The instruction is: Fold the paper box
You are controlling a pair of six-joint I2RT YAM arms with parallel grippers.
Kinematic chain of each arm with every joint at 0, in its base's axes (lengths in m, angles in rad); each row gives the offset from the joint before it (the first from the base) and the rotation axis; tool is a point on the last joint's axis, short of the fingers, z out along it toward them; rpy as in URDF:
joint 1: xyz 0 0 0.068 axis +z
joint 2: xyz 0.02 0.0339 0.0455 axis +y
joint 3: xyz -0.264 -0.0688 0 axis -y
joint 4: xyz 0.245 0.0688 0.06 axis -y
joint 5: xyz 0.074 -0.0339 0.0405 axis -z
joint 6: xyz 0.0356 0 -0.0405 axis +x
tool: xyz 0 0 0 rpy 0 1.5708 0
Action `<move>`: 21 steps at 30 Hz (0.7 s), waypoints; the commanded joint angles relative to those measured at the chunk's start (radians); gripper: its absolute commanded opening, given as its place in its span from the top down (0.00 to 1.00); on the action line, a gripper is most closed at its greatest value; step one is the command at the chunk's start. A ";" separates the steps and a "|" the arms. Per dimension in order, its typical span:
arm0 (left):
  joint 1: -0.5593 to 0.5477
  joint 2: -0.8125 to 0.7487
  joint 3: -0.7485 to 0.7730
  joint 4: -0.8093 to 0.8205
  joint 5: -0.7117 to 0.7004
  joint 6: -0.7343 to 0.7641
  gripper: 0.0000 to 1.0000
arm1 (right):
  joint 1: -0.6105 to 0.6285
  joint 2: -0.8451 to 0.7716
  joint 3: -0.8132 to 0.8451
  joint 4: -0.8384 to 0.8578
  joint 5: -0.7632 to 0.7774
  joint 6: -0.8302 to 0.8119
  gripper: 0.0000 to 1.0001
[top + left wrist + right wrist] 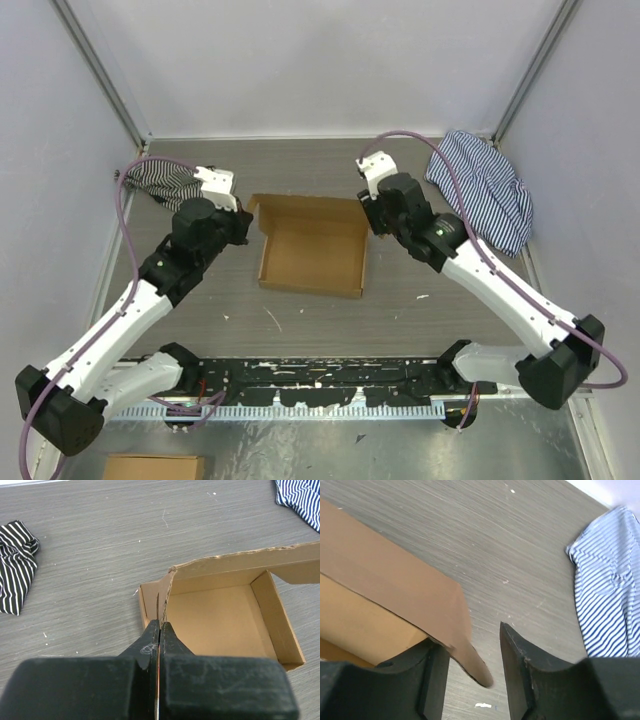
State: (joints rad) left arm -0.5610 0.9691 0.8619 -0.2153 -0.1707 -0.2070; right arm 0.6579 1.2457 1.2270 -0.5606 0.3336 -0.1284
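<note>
The paper box (312, 247) is a shallow brown cardboard tray lying mid-table with its walls raised. My left gripper (244, 216) is at its far left corner. In the left wrist view the gripper (160, 626) is shut on the thin upright edge of a side flap, and the box's open inside (225, 617) lies just beyond. My right gripper (366, 208) is at the far right corner. Its jaws (472, 647) stand open around a rounded cardboard tab (470, 655), which lies close to the left finger (432, 672) and apart from the right finger (517, 655).
A black-and-white striped cloth (160, 180) lies at the far left, close behind my left arm. A blue striped cloth (485, 185) lies at the far right. A small cardboard piece (150, 467) sits below the table's near edge.
</note>
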 commanded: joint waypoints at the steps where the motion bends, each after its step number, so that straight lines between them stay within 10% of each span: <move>1: 0.001 -0.034 -0.009 -0.026 -0.009 -0.049 1.00 | -0.009 -0.138 -0.109 0.119 0.147 0.125 0.48; 21: -0.008 -0.044 0.148 -0.242 -0.035 -0.243 1.00 | -0.074 -0.261 -0.242 0.155 0.086 0.260 0.26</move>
State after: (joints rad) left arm -0.5610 0.9440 0.9688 -0.4164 -0.1936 -0.3759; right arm 0.6174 0.9863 0.9588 -0.4660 0.4660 0.0738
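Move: My left hand holds the lid's left side tab; the middle of the open box is some 13 cm to its right, 5 cm back and 11 cm below. The lid's right side tab sits practically at my right fingertips, about 1 cm ahead and 1 cm left, level with them. From my right hand the box middle is about 12 cm left, 6 cm back and 11 cm lower; the blue striped cloth lies roughly 25 cm right, 7 cm ahead and 12 cm down. I swing my right hand off the lid's right side tab, about 5 cm to the right and some 3 cm back, mostly early on, opening the half-open fingers to three quarters while the hand turns about 15 degrees clockwise and rolls its left side up. My left hand keeps the left tab pinched, easing back, then rising a little as it tips down. ##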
